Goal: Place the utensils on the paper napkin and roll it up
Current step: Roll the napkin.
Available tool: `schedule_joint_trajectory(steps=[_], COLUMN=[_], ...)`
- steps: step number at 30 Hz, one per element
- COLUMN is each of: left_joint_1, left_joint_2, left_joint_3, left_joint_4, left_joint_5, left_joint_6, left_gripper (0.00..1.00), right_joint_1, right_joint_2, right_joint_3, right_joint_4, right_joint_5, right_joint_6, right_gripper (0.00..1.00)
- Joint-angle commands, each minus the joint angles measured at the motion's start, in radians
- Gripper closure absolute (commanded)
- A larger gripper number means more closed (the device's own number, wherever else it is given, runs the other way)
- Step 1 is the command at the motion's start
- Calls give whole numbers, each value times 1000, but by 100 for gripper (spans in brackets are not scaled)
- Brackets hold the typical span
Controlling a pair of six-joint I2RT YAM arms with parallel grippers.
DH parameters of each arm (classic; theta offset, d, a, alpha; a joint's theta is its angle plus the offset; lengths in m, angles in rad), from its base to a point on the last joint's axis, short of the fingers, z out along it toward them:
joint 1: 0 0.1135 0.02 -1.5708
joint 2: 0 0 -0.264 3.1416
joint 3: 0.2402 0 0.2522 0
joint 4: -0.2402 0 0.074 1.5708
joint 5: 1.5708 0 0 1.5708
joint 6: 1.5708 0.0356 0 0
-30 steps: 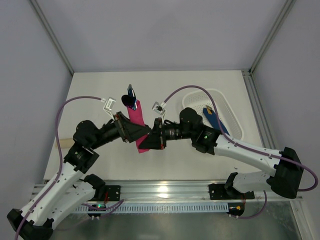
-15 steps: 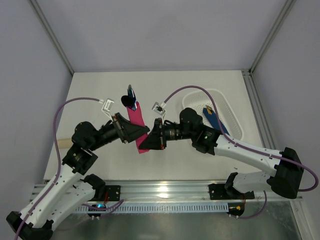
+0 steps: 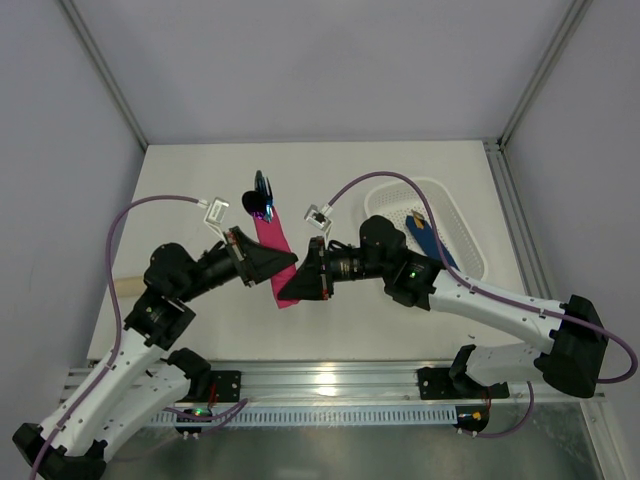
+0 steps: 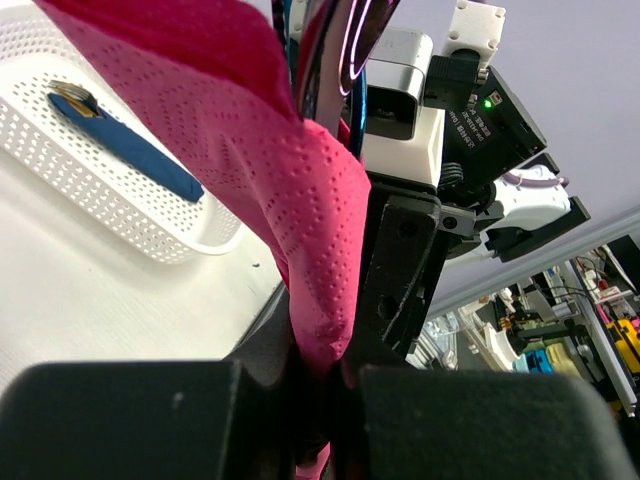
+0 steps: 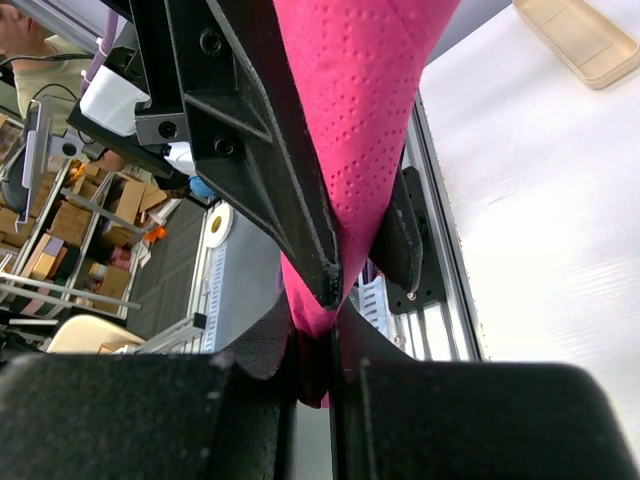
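The magenta paper napkin is rolled into a narrow tube and held above the middle of the table. Dark purple utensils stick out of its far end. My left gripper comes in from the left and is shut on the paper napkin near its lower end. My right gripper comes from the right and is shut on the paper napkin just beside it. In the left wrist view the utensils show at the top, and the pink paper is pinched in my left gripper. My right gripper pinches the roll's tip.
A white perforated basket at the right holds a blue flat strip. The same basket and blue strip show in the left wrist view. A pale beige shallow tray lies at the table's left edge.
My left gripper's jaws have closed onto the napkin roll. The right gripper and the roll have hardly moved.
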Motion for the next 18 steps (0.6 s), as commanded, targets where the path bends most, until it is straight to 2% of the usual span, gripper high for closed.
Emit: schedule_joint_trajectory(steps=[1,10,13,14,17,18], left_joint_1=[1,8,8,8,12,12], left_joint_2=[-4,32,39,44,50,53], left_joint_3=[15,52,56,56,58,58], left_joint_4=[8,-8,-12,-9,0,5], left_joint_5=[39,54,55,52,54,57], left_joint_6=[-26,-1,11,14,22,23], left_gripper=[100,100,100,100,100,100], right_joint_1=[-6,-7,-10,-12,-21,-23], right_joint_2=[-38,-37,-29,-29,-49,-64], right_joint_3=[26,32,33,36,29,26], right_joint_4=[76,32,18,-3,-34,-40], right_joint_5=[49,63,37,36,28,25], right_joint_6=[-43,-70,-76,-81,-101,-107], right_gripper=[96,96,84,76,62,52])
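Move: The napkin roll hangs clear of the table, still pinched in both my grippers. From my left hand its middle lies about 4 cm ahead, 3 cm to the left and 3 cm higher, with the utensil heads some 7 cm ahead, 6 cm left and 5 cm up. My right hand grips near the roll's lower end: the middle is about 7 cm ahead, 2 cm left and 6 cm above it. I hold both hands nearly still at first, then open my right fingers partway, releasing the napkin's lower end while that hand eases down and forward by less than 1 cm. My left hand stays clamped on the roll and carries it down, forward and slightly right, about 1.5 cm in all. ##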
